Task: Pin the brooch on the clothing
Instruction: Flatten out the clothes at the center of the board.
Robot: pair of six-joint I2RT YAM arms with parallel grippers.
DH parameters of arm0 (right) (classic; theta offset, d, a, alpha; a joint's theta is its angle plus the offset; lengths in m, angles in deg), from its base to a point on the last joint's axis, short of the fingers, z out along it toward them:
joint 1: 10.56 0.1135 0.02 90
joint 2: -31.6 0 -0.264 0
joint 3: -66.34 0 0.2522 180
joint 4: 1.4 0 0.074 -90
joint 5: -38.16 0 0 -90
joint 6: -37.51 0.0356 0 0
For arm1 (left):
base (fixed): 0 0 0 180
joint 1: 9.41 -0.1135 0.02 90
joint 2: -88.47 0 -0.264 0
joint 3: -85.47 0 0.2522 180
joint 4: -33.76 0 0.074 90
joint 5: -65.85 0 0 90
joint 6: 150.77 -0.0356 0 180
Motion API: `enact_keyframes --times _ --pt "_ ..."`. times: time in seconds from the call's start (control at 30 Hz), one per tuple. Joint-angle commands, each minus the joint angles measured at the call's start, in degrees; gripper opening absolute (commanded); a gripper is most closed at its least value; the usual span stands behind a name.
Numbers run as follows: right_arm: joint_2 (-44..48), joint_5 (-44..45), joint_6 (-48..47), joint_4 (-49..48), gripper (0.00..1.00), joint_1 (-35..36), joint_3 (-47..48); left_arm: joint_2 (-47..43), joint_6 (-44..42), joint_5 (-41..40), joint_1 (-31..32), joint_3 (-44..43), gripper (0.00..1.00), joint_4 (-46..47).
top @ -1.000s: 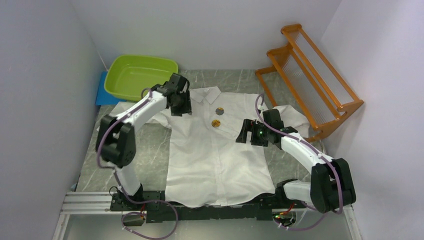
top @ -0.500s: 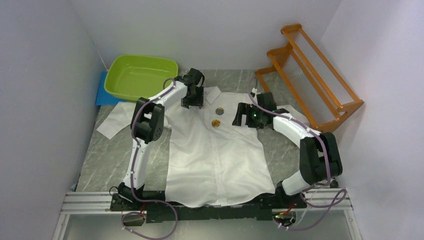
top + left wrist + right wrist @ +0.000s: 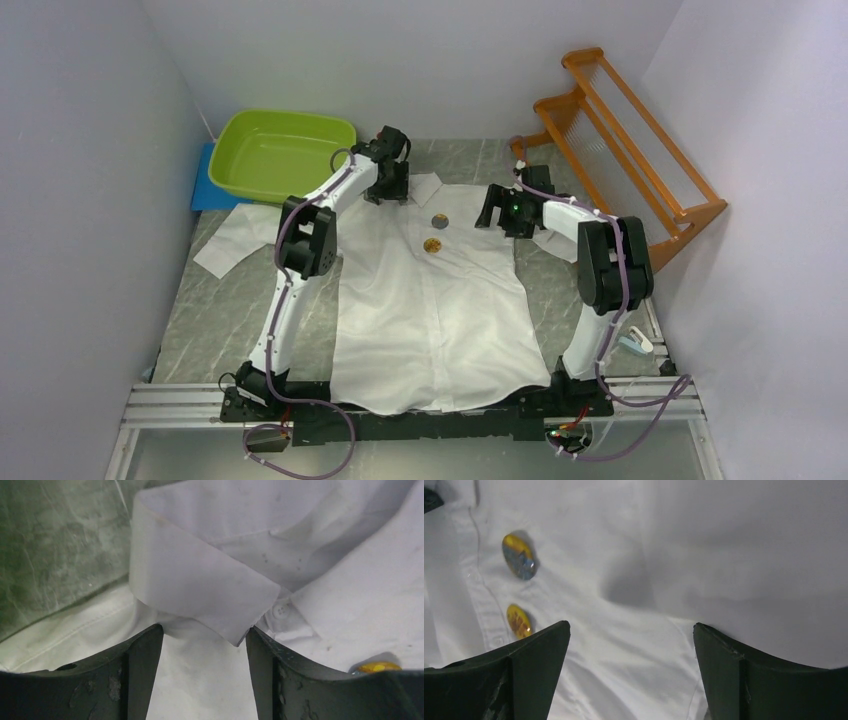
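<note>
The clothing, a white shirt [image 3: 430, 300], lies flat on the table with its front up and its collar at the far end. Two small oval brooch pieces rest just right of the button strip: a gold one [image 3: 433, 245] [image 3: 519, 621] and, just beyond it, a gold-rimmed one with a grey-blue face [image 3: 438, 220] [image 3: 518, 556]. My left gripper [image 3: 390, 190] [image 3: 204, 630] is open, low over the left collar point [image 3: 200, 590], whose tip lies between the fingers. My right gripper [image 3: 490, 215] [image 3: 631, 625] is open over bare shirt fabric, to the right of both pieces, holding nothing.
A green basin [image 3: 283, 150] sits at the far left on a blue pad [image 3: 205, 185]. An orange wooden rack [image 3: 620, 150] stands at the far right. A small white and blue object [image 3: 637, 343] lies by the right arm's base. White walls close in on three sides.
My left gripper has swung from the shirt's left shoulder to the collar. My right gripper has moved farther back, up beside the two brooch pieces. Shirt and pieces have not moved.
</note>
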Motion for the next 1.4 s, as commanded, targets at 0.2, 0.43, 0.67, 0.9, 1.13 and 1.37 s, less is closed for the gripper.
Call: enact_keyframes --times 0.2,0.43,0.67,0.9,1.13,1.37 --pt "-3.6 1.2 -0.5 0.8 0.99 -2.3 6.1 10.4 -4.9 1.1 -2.3 -9.3 0.75 -0.6" --pt "1.7 -4.6 -1.4 1.0 0.99 -2.2 5.8 9.6 -5.7 2.8 -2.2 -10.7 0.79 4.5" --pt "13.4 -7.8 -1.5 1.6 1.00 -2.1 1.2 -4.3 -4.1 6.9 -1.0 1.7 0.80 9.9" --pt "28.3 -8.9 -0.6 0.2 1.00 -2.2 -9.4 -33.0 -2.4 11.6 1.7 24.7 0.90 20.4" --pt "44.3 -6.2 -2.8 -0.3 1.00 -2.2 -22.0 -64.6 1.6 6.7 1.3 55.1 0.94 30.3" --pt "55.0 3.8 -4.3 -5.0 1.00 -2.3 -32.0 -95.1 10.0 -7.4 -0.6 81.3 0.95 26.2"
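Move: The collar's middle lies about 4 cm ahead of the left hand, 4 cm to its right and 2 cm below; the grey brooch is 11 cm right and 4 cm back, the gold one 9 cm right and 10 cm back. From the right hand, the shirt's right shoulder is some 7 cm ahead, 4 cm right and 3 cm below; the grey brooch lies 11 cm left, 1 cm ahead, the gold one 13 cm left, 5 cm back. Left hand pushes cloth forward about 5 cm by the collar, right 2; both then rise and draw back, left opening. ##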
